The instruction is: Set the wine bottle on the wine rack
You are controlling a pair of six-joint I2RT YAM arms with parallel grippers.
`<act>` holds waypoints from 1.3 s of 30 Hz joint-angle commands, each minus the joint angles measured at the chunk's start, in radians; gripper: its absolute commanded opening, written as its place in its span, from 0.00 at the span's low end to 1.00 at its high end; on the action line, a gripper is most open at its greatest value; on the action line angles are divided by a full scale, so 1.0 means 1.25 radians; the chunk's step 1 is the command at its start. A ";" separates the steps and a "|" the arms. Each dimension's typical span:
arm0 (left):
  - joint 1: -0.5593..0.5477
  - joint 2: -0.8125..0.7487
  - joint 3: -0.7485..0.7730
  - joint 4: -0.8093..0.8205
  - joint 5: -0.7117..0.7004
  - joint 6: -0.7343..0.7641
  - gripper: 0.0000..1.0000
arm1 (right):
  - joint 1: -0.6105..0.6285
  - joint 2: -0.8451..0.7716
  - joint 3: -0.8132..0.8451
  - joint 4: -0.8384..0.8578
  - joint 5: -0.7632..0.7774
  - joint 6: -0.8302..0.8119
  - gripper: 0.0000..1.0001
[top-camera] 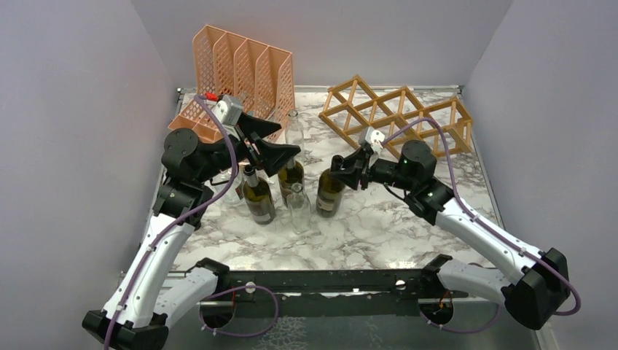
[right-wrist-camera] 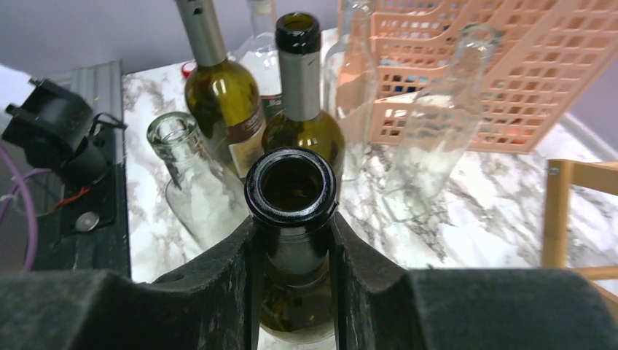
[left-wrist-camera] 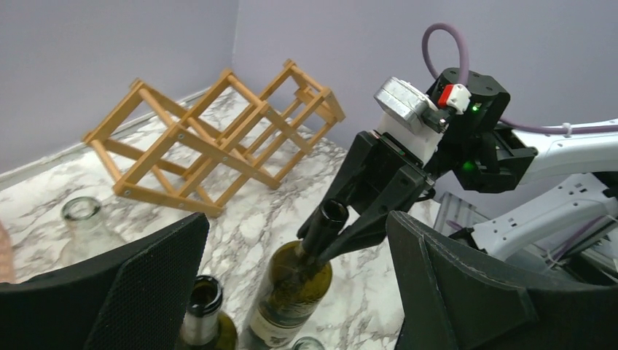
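A dark green wine bottle (top-camera: 330,195) stands upright on the marble table, mid-table. My right gripper (top-camera: 339,166) is shut on its neck just below the open mouth; the right wrist view shows both pads pressed against the neck of the bottle (right-wrist-camera: 291,186). The left wrist view shows the same bottle (left-wrist-camera: 291,292) held by the right gripper (left-wrist-camera: 342,226). My left gripper (top-camera: 280,154) hangs open above the cluster of other bottles, its wide fingers (left-wrist-camera: 146,284) holding nothing. The tan wooden wine rack (top-camera: 397,117) sits at the back right, also visible as the rack (left-wrist-camera: 218,135).
A peach mesh file organizer (top-camera: 244,73) stands at the back left. Left of the held bottle are a green bottle (top-camera: 259,195), a clear bottle (top-camera: 298,208) and another green one (top-camera: 291,175). Grey walls enclose the table on three sides.
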 commanded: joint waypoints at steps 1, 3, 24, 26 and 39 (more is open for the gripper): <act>-0.057 0.018 0.005 0.080 0.002 -0.029 0.99 | 0.006 -0.085 -0.004 0.140 0.105 0.028 0.01; -0.098 0.049 0.006 0.096 -0.015 -0.029 0.99 | 0.006 -0.115 -0.011 0.140 0.144 0.044 0.01; -0.429 0.292 -0.054 0.248 -0.236 0.267 0.99 | 0.006 -0.368 0.090 -0.103 0.474 0.165 0.01; -0.433 0.312 -0.052 0.253 -0.211 0.275 0.99 | 0.006 -0.377 0.097 -0.102 0.459 0.170 0.01; -0.466 0.391 -0.054 0.341 -0.089 0.247 0.99 | 0.006 -0.382 0.129 -0.109 0.406 0.198 0.01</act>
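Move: The right hand already grips the wine bottle by its neck, so the bottle's middle is some 11 cm under it and 2 cm left; the wine rack stands about 21 cm ahead, 18 cm right and 17 cm lower. From the left hand that bottle's middle lies about 11 cm right, level ahead and 25 cm below. The second dark bottle is 3 cm ahead of the left hand and 26 cm below, the clear bottle 7 cm back, 2 cm left and 30 cm below. Keeping its grip on the neck, the right hand raises the wine bottle about 13 cm while carrying it 11 cm to the right, turning some 30 degrees clockwise and tipping its fingers upward so that the bottle's base swings out towards the left hand. Meanwhile the left hand, fingers staying wide open, sweeps right some 19 cm and sinks about 12 cm from over the other bottles to bring its fingers either side of the bottle's body, turning clockwise and rolling its left side up a little, without closing yet. ##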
